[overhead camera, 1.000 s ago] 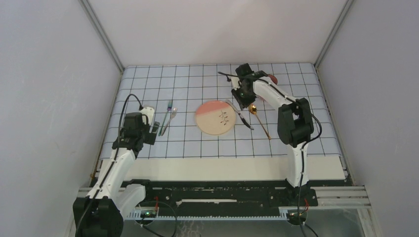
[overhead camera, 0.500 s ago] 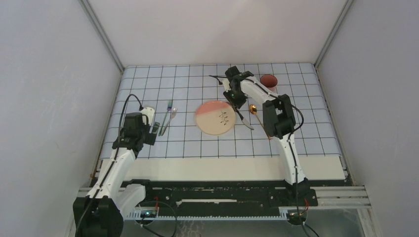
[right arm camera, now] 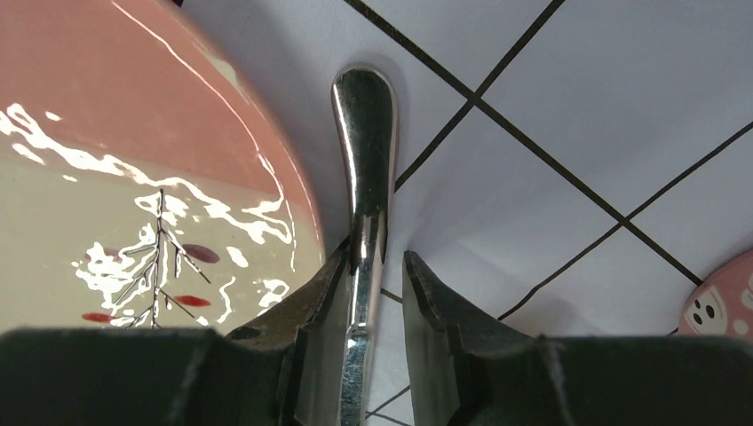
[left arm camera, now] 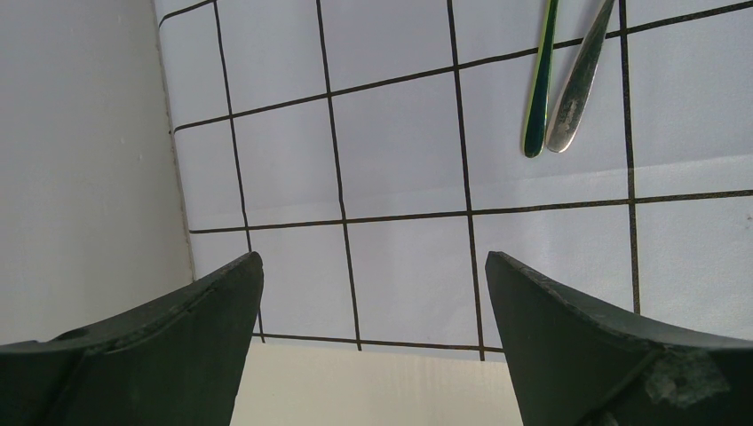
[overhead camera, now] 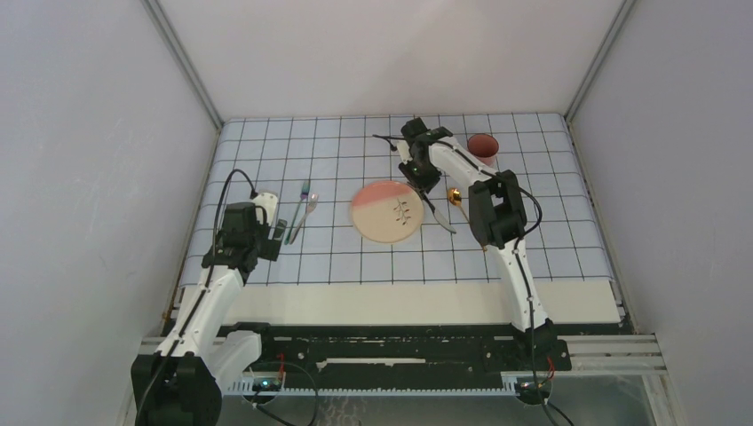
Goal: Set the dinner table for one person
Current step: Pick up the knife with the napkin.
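A round plate (overhead camera: pixel 385 212), pink and cream with a twig drawing, lies mid-cloth on the dinner table (overhead camera: pixel 400 302). A silver knife (overhead camera: pixel 437 213) rests just right of it. My right gripper (overhead camera: pixel 419 184) is down at the knife's far end. In the right wrist view the shiny handle (right arm camera: pixel 364 133) runs between the fingers of the right gripper (right arm camera: pixel 375 256). It touches the left finger, and a gap shows at the right one, so the jaws are partly open. My left gripper (left arm camera: pixel 373 257) hangs wide open over bare cloth near the cream table edge (left arm camera: pixel 373 390).
A pale-blue gridded cloth (overhead camera: pixel 337 160) covers most of the table. A fork (overhead camera: pixel 307 211) and a green-handled utensil (overhead camera: pixel 297 217) lie left of the plate. A gold spoon (overhead camera: pixel 455 195) sits right of the knife and a red cup (overhead camera: pixel 482 144) at the back right. Grey walls close in on the sides.
My right arm swung left and lowered its gripper from beside the cup onto the knife's far end. The knife, the plate and the left arm have stayed put.
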{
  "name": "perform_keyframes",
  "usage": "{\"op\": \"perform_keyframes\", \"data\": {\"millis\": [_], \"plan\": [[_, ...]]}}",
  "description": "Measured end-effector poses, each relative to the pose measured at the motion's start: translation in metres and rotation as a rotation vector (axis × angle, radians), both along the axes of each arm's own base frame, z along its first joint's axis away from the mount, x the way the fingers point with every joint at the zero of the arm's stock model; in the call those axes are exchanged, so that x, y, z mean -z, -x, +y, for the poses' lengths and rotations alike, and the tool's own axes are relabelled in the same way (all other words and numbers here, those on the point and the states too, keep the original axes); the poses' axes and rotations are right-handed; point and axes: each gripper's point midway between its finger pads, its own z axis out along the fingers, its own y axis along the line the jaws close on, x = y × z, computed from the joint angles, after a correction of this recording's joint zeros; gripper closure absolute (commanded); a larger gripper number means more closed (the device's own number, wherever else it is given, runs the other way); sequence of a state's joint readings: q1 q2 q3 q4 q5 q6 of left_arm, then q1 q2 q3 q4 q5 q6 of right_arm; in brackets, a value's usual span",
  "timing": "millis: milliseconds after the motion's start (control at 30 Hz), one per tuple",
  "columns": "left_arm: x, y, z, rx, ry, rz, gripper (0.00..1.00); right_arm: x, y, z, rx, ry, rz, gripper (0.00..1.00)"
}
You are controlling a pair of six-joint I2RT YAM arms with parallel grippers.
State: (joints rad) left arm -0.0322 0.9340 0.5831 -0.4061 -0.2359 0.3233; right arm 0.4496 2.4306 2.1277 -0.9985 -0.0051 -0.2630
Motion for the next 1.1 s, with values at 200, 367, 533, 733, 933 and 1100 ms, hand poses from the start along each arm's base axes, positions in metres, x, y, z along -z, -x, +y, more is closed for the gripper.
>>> {"op": "perform_keyframes", "data": {"millis": [200,367,533,733,933,1100], "plan": [[0.000,0.000,0.000,0.000,0.000,0.000,0.00,0.000,0.000,0.001,-0.002,0.004,0.002,0.64],[0.000,0.000,0.000,0.000,0.000,0.001,0.00,0.001,-0.001,0.000,0.001,0.008,0.002,0.80],[0.000,0.000,0.000,0.000,0.000,0.001,0.00,0.001,-0.002,-0.003,0.020,0.026,0.000,1.00],[0.000,0.000,0.000,0.000,0.000,0.000,0.00,0.000,-0.003,-0.006,0.035,0.030,0.001,1.00],[0.000,0.000,0.000,0.000,0.000,0.000,0.00,0.000,-0.005,-0.010,0.062,0.015,-0.002,1.00],[0.000,0.000,0.000,0.001,0.002,0.000,0.00,-0.001,-0.012,-0.022,0.101,0.008,-0.022,1.00]]}}
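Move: The right hand is down straddling the knife; the knife's middle is about 4 cm back, 2 cm right and 1 cm below it. The plate's centre is roughly 9 cm left and 5 cm back of this hand, the spoon some 12 cm right and 8 cm back, and the mug about 15 cm right and 11 cm ahead. From the idle left hand, the knife lies some 15 cm ahead, 39 cm right and 9 cm lower. The right fingers close and pinch the knife, then drag it about 2 cm right and 1 cm forward, staying low. ##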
